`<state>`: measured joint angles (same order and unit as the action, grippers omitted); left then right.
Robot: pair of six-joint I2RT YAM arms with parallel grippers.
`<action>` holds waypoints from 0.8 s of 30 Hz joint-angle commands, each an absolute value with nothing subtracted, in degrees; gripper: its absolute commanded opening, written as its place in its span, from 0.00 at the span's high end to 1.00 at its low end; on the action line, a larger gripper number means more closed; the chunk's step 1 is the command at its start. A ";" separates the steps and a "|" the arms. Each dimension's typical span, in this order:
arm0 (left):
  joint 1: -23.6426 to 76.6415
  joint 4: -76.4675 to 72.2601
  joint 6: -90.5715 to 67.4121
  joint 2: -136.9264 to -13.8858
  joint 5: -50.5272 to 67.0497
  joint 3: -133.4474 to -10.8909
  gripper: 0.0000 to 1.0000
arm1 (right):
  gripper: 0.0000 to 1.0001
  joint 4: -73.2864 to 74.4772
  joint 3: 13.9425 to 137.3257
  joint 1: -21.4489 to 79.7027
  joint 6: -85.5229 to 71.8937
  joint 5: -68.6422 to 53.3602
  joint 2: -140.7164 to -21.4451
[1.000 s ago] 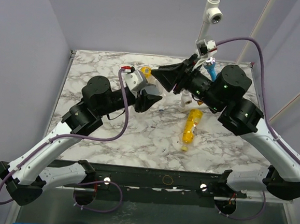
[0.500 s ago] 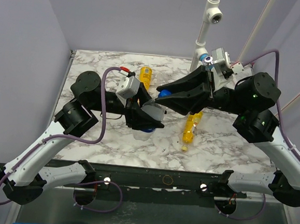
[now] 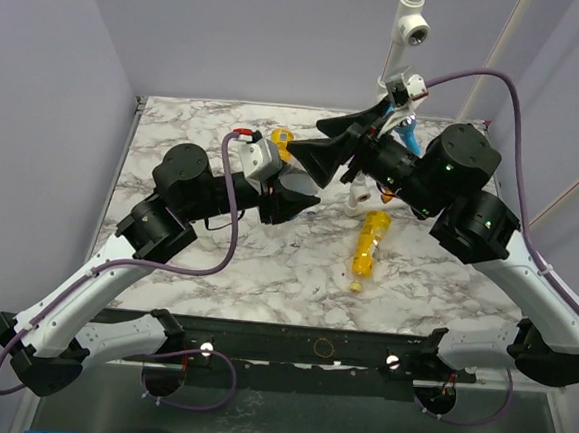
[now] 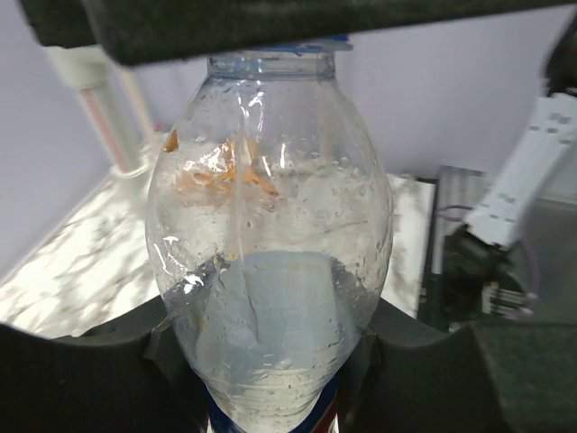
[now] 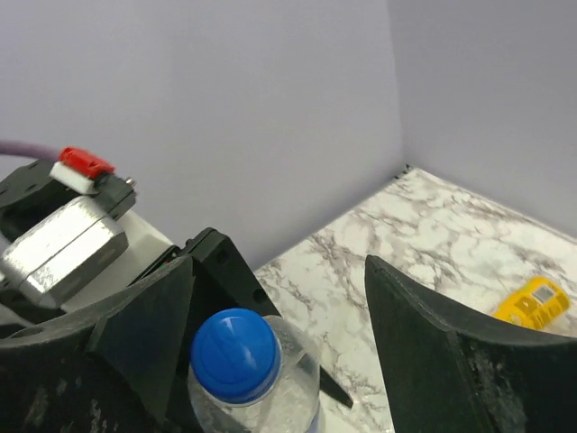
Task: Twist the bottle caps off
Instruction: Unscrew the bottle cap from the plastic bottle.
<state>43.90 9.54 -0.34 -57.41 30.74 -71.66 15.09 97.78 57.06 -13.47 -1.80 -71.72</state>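
My left gripper (image 4: 270, 370) is shut on the lower body of a clear bottle (image 4: 270, 253) with a blue label, holding it upright above the table. Its blue cap (image 5: 234, 354) sits on the neck between the jaws of my right gripper (image 5: 278, 263), which stands open. The cap is close to the left finger (image 5: 135, 334) and well apart from the right one. From above, the left gripper (image 3: 289, 191) and right gripper (image 3: 324, 157) meet over the table's middle back, and they hide the held bottle.
A yellow-orange bottle (image 3: 369, 245) lies on the marble table (image 3: 266, 265) right of centre. Another yellow bottle (image 3: 280, 141) lies at the back, seen also in the right wrist view as the yellow bottle (image 5: 532, 302). A white pipe fitting stands under the right arm. A camera pole (image 3: 404, 35) rises behind.
My right gripper's jaws have opened off the blue cap. Since half a second ago both arms have moved up a little, the left still holding the bottle.
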 commanded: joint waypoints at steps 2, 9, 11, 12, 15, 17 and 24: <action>43.94 8.37 7.00 -57.46 13.26 -69.79 0.96 | 0.26 20.05 100.76 57.22 -16.14 6.81 -74.41; 43.91 7.31 7.31 -57.14 10.99 -68.96 0.96 | 0.53 19.46 100.74 57.22 -17.27 6.90 -75.41; 43.95 7.28 7.12 -57.05 11.22 -68.74 0.96 | 0.61 18.54 100.17 57.24 -17.48 6.68 -75.19; 43.92 7.29 7.03 -56.99 11.45 -68.65 0.96 | 0.64 18.15 99.84 57.26 -17.53 6.38 -75.06; 43.95 7.30 6.83 -56.89 12.08 -68.38 0.96 | 0.65 16.67 99.20 57.25 -17.58 5.26 -74.56; 43.92 7.29 6.77 -56.85 12.55 -68.21 0.96 | 0.65 15.70 98.68 57.22 -17.49 4.84 -74.16; 43.92 7.29 6.42 -56.94 13.40 -68.11 0.96 | 0.61 13.95 98.11 57.22 -17.62 4.15 -73.71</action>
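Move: The right hand, fingers open, has the blue bottle cap just inside its reach: about 3 cm back, 1 cm to its right and 2 cm below. The Pepsi bottle's middle, in the left fingers, is some 5 cm back, 3 cm left and 12 cm below the right hand; a yellow bottle lies on the table about 28 cm ahead, 8 cm left and 50 cm below it. From the left hand the cap is roughly 10 cm up, 2 cm ahead and 4 cm right. The right fingers close on the blue cap from both sides and pinch it, after the right hand has eased about 3 cm forward and as much down, tipping slightly. The left hand, still gripping the Pepsi bottle, swings forward about 5.5 cm, a little left, turning some 20 degrees counter-clockwise to bring the cap between those fingers; then both hands hold still. ##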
